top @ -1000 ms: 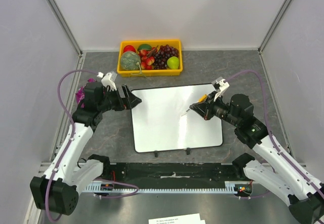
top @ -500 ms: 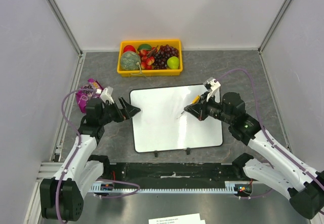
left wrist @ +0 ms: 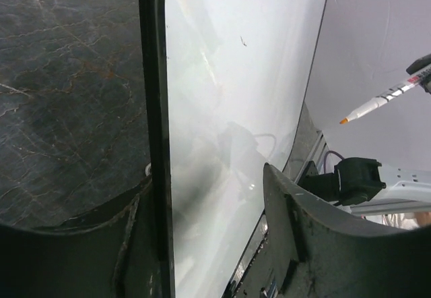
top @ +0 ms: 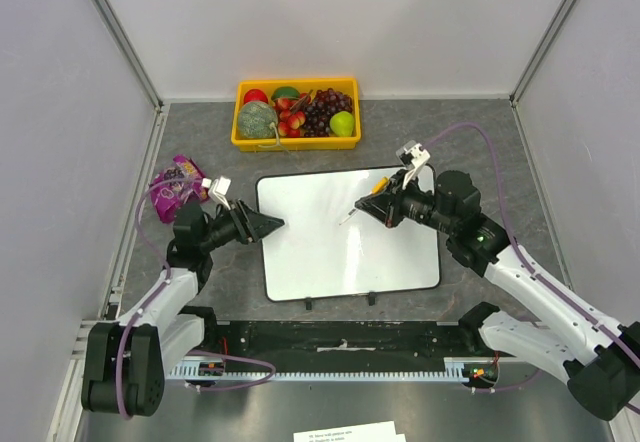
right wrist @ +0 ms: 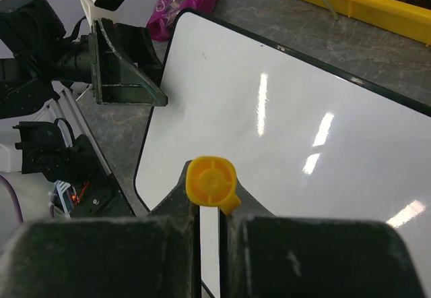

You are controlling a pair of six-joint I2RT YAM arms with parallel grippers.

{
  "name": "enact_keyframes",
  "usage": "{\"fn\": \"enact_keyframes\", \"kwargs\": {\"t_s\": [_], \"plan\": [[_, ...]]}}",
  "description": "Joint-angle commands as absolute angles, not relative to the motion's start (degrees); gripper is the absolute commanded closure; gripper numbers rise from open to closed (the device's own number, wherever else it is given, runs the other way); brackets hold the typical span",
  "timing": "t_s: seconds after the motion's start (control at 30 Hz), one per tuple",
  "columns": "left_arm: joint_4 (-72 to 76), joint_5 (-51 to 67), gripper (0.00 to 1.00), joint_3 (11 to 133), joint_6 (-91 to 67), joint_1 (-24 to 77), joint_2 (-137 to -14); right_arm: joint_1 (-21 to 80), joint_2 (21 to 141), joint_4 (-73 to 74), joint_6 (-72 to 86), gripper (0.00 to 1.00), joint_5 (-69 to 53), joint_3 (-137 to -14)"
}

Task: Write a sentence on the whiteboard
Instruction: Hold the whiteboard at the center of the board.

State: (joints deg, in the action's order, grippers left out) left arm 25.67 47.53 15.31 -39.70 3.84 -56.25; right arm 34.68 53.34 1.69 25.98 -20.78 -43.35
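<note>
The whiteboard point(top: 330, 252) lies flat on the grey table, white with a thin black frame point(left wrist: 153, 109). No sentence is in view on it; only a tiny dark speck point(left wrist: 243, 40) marks the surface. My left gripper point(top: 274, 225) sits at the board's left edge, open, its two fingers straddling the frame point(left wrist: 202, 183). My right gripper point(top: 385, 209) hovers over the board's upper right part, shut on an orange marker point(top: 366, 202). The marker's yellow butt end point(right wrist: 212, 183) sits between the fingers. Its tip point(left wrist: 345, 120) points down-left, above the board.
A yellow tray point(top: 296, 145) of fruit stands behind the board. A purple snack bag point(top: 175, 184) lies at the far left, close behind my left arm. Grey walls close in both sides. A black rail point(top: 340, 337) runs along the near edge.
My left gripper came down and toward the board's left edge, and its jaws narrowed. My right gripper carried the marker left and farther back over the board.
</note>
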Motion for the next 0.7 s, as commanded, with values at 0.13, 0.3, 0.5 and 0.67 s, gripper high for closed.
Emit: {"fn": "enact_keyframes", "kwargs": {"t_s": [0.13,0.3,0.5,0.67], "plan": [[33.31,50.71,0.45,8.27,-40.08,3.52,-51.42,36.03,55.72,-1.84,25.49,1.0,-21.01,-47.64],[27.52,51.85,0.56,7.21,-34.64,3.69,-50.8,37.18,56.95,-2.9,25.4,1.0,-20.04,-47.55],[29.17,55.01,0.7,6.42,-33.93,3.69,-49.84,39.98,58.44,-3.96,24.96,1.0,-17.06,-48.86],[30.06,56.69,0.93,5.71,-34.28,3.6,-48.87,43.59,59.76,-3.34,23.03,1.0,-12.23,-51.5]]}}
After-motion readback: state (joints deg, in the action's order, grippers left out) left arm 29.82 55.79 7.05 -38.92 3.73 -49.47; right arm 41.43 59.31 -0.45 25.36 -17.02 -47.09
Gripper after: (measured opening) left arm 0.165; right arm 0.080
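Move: Between the left hand's open fingers runs the whiteboard's left edge, its middle stretch about 4 cm back and some 2 cm lower; the board's centre lies some 16 cm to the right, 3 cm back and 2 cm lower. The snack bag is about 21 cm left and 8 cm ahead, 10 cm lower. For the right hand, still holding the marker, the board's centre is roughly 4 cm back, 3 cm left and 12 cm below. Sliding back some 5 cm along the whiteboard's left edge, the left hand dips about 3 cm, then comes up half of that while turning slightly clockwise, and its fingers close from about two-thirds open to pinch the edge near its middle. The right hand carries the marker about 3.5 cm left above the board, grip unchanged. ##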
